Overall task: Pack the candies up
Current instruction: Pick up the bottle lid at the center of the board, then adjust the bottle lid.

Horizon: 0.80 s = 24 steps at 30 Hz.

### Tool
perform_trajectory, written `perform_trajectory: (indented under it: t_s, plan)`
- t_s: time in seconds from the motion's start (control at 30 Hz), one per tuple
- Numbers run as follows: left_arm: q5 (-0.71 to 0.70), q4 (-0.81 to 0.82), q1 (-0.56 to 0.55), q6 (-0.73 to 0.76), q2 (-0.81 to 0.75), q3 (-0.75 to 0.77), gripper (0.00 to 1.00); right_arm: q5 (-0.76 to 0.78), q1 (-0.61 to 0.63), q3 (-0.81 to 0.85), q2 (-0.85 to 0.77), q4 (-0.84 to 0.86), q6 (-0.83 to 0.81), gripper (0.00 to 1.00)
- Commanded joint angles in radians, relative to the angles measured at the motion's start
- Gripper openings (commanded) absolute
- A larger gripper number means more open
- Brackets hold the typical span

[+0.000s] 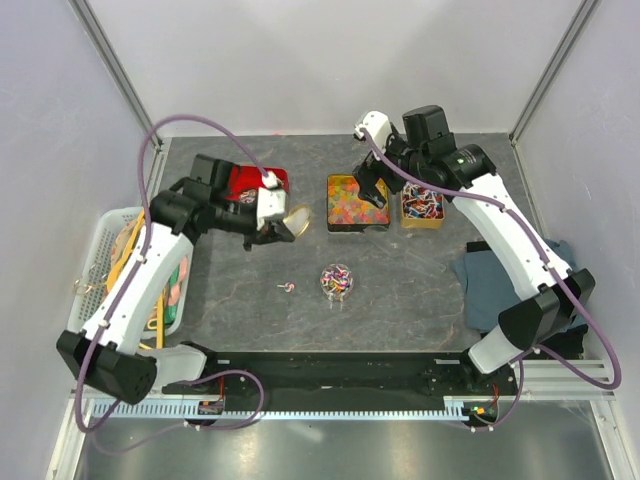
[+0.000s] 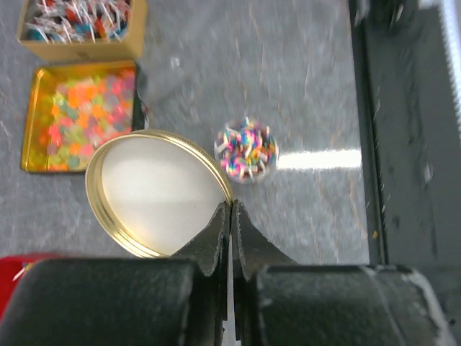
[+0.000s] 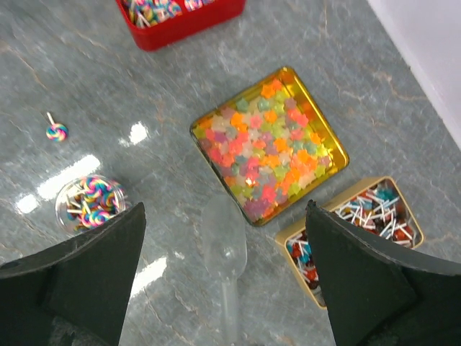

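Note:
The candies lie in several places. Swirl lollipops fill a small clear jar (image 1: pixel 336 282) (image 2: pixel 246 150) (image 3: pixel 90 202) at mid-table. Star-shaped candies (image 3: pixel 266 144) fill a gold tray (image 1: pixel 357 203) (image 2: pixel 83 115), and small wrapped candies (image 3: pixel 360 216) fill a gold box (image 1: pixel 422 207) beside it. One loose lollipop (image 1: pixel 288 288) (image 3: pixel 56 131) lies left of the jar. My left gripper (image 1: pixel 283 228) (image 2: pixel 230 209) is shut on the rim of a gold jar lid (image 1: pixel 297 220) (image 2: pixel 155 194), held above the table. My right gripper (image 1: pixel 375 185) (image 3: pixel 225 209) hangs open over a clear plastic scoop (image 3: pixel 227 252) lying flat.
A red box (image 1: pixel 262 180) (image 3: pixel 184 18) holding more lollipops stands behind the left gripper. A white basket (image 1: pixel 125 260) sits at the table's left edge and a blue cloth (image 1: pixel 500 285) at the right. Grey walls close off three sides.

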Motion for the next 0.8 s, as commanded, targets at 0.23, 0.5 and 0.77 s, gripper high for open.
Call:
perform_trajectory:
  t_s: [0.23, 0.5, 0.77]
  plan:
    - [0.776, -0.042, 0.236, -0.336, 0.342, 0.366, 0.02, -0.334, -0.045, -0.022, -0.111, 0.251, 0.147, 0.98]
    - [0.941, -0.049, 0.25, -0.563, 0.571, 0.614, 0.02, -0.29, -0.007, -0.098, -0.133, 0.313, 0.053, 0.98]
    - [0.941, -0.049, 0.241, -0.682, 0.712, 0.79, 0.02, -0.15, 0.05, -0.282, -0.157, 0.455, -0.138, 0.98]
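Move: The lid is already pinched in my left fingers. From them my open right gripper hangs about 11 cm ahead, 16 cm to the right and nearly level; the red box lies 17 cm ahead and 9 cm left, the candy bottle 11 cm right and 2 cm back, both some 25 cm below. From my right hand the lid is about 14 cm left and 9 cm back, level; the gummy tray lies 3 cm ahead, 7 cm left, 27 cm down. I swing my left hand forward about 13 cm and up some 7 cm, keeping the lid pinched by its rim while the wrist rolls some 40 degrees and the fingers come up towards level. My right hand, wide open, lifts about 7 cm and sinks back half of that while easing 5 cm left, so the two hands draw nearer without touching. ##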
